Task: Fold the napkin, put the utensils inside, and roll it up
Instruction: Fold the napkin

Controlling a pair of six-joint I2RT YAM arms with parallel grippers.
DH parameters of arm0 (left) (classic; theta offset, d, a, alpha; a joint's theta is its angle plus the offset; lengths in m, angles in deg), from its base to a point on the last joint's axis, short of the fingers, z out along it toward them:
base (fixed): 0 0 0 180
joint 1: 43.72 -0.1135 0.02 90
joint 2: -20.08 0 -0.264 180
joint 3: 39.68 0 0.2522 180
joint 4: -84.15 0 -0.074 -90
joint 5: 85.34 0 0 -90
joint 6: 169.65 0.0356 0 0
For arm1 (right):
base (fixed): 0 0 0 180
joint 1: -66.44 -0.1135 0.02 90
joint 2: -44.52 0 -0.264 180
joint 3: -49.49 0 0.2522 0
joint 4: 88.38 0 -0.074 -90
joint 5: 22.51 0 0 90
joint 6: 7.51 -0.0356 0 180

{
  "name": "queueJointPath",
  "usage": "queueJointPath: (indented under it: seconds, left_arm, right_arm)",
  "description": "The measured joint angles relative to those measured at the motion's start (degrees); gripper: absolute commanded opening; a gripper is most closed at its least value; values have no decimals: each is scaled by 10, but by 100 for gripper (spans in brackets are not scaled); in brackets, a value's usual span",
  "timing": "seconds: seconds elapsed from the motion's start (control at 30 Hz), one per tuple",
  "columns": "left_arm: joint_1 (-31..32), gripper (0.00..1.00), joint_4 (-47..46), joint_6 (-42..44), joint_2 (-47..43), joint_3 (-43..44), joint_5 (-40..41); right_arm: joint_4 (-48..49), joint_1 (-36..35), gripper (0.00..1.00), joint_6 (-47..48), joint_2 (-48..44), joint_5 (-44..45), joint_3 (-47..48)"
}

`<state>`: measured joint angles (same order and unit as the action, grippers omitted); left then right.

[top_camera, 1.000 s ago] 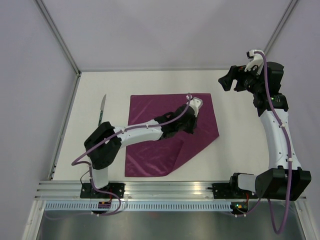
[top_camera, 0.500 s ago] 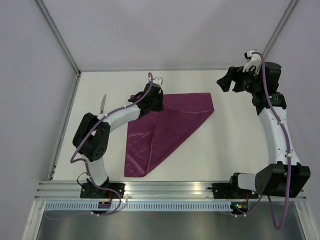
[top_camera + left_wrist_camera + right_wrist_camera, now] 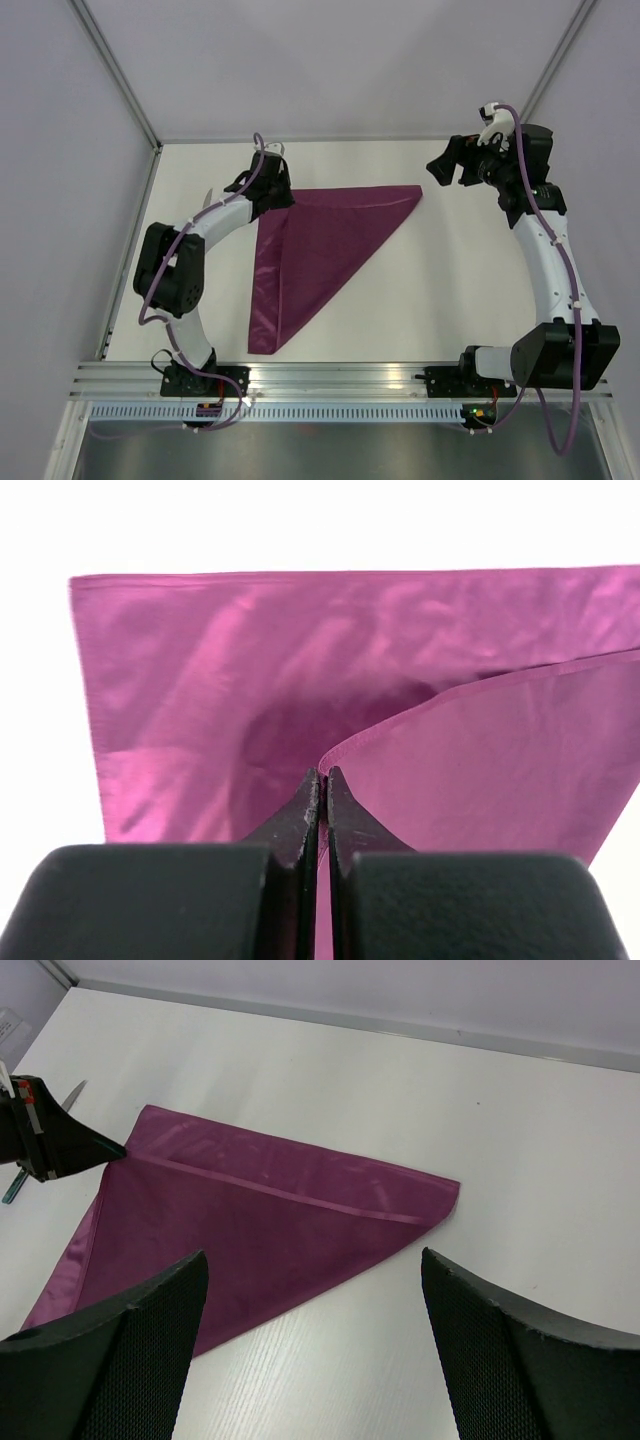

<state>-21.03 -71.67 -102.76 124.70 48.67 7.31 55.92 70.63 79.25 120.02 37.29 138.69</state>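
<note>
The dark magenta napkin (image 3: 315,245) lies folded along its diagonal into a triangle, long edge running from the back right point to the near left point. My left gripper (image 3: 280,200) is shut on the folded-over corner (image 3: 345,750), held just over the napkin's back left corner (image 3: 150,1115). In the left wrist view the jaws (image 3: 322,775) pinch the thin hem, the lower layer (image 3: 200,680) spread beneath. My right gripper (image 3: 445,165) hovers open at the back right, its fingers (image 3: 150,1320) wide apart and empty. One utensil, a knife (image 3: 76,1091), lies left of the napkin, mostly hidden under the left arm.
White table bounded by a metal rail (image 3: 130,250) on the left and walls at the back. The left forearm (image 3: 215,215) lies across the strip between rail and napkin. Bare table (image 3: 520,1160) spreads right of the napkin's point.
The left gripper carried the napkin's corner from the right side across to the back left, folding the cloth into a triangle. The right gripper only drifted slightly.
</note>
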Motion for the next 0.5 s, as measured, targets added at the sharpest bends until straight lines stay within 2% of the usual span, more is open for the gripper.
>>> queueJointPath:
  seconds: [0.23, 0.5]
  left_arm:
    - [-33, 2, 4, 0, 11, 17, -11]
    - [-58, 2, 24, 0, 47, 77, -32]
  right_arm:
    - [0, -6, 91, 0, 4, 0, 0]
    - [0, -11, 91, 1, 5, 0, 0]
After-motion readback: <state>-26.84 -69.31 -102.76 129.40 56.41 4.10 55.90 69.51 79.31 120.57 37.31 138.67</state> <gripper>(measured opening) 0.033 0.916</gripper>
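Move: The left hand holds the napkin's picked-up corner above the cloth. The far-left corner it is being taken to lies about 7 cm ahead, 8 cm left and 10 cm below. The knife lies some 21 cm to this hand's left and about level with it. The napkin's far-right corner is about 32 cm right and 8 cm ahead. From the right hand, the far-left corner lies roughly 12 cm ahead, 38 cm left and 29 cm below. Still pinching the napkin's loose corner between shut fingertips, the left hand carries it on forward and left towards the far-left corner, about 5 cm in all. It goes more to the left at first, then mostly forward, rising by about a centimetre towards the end and barely turning. ##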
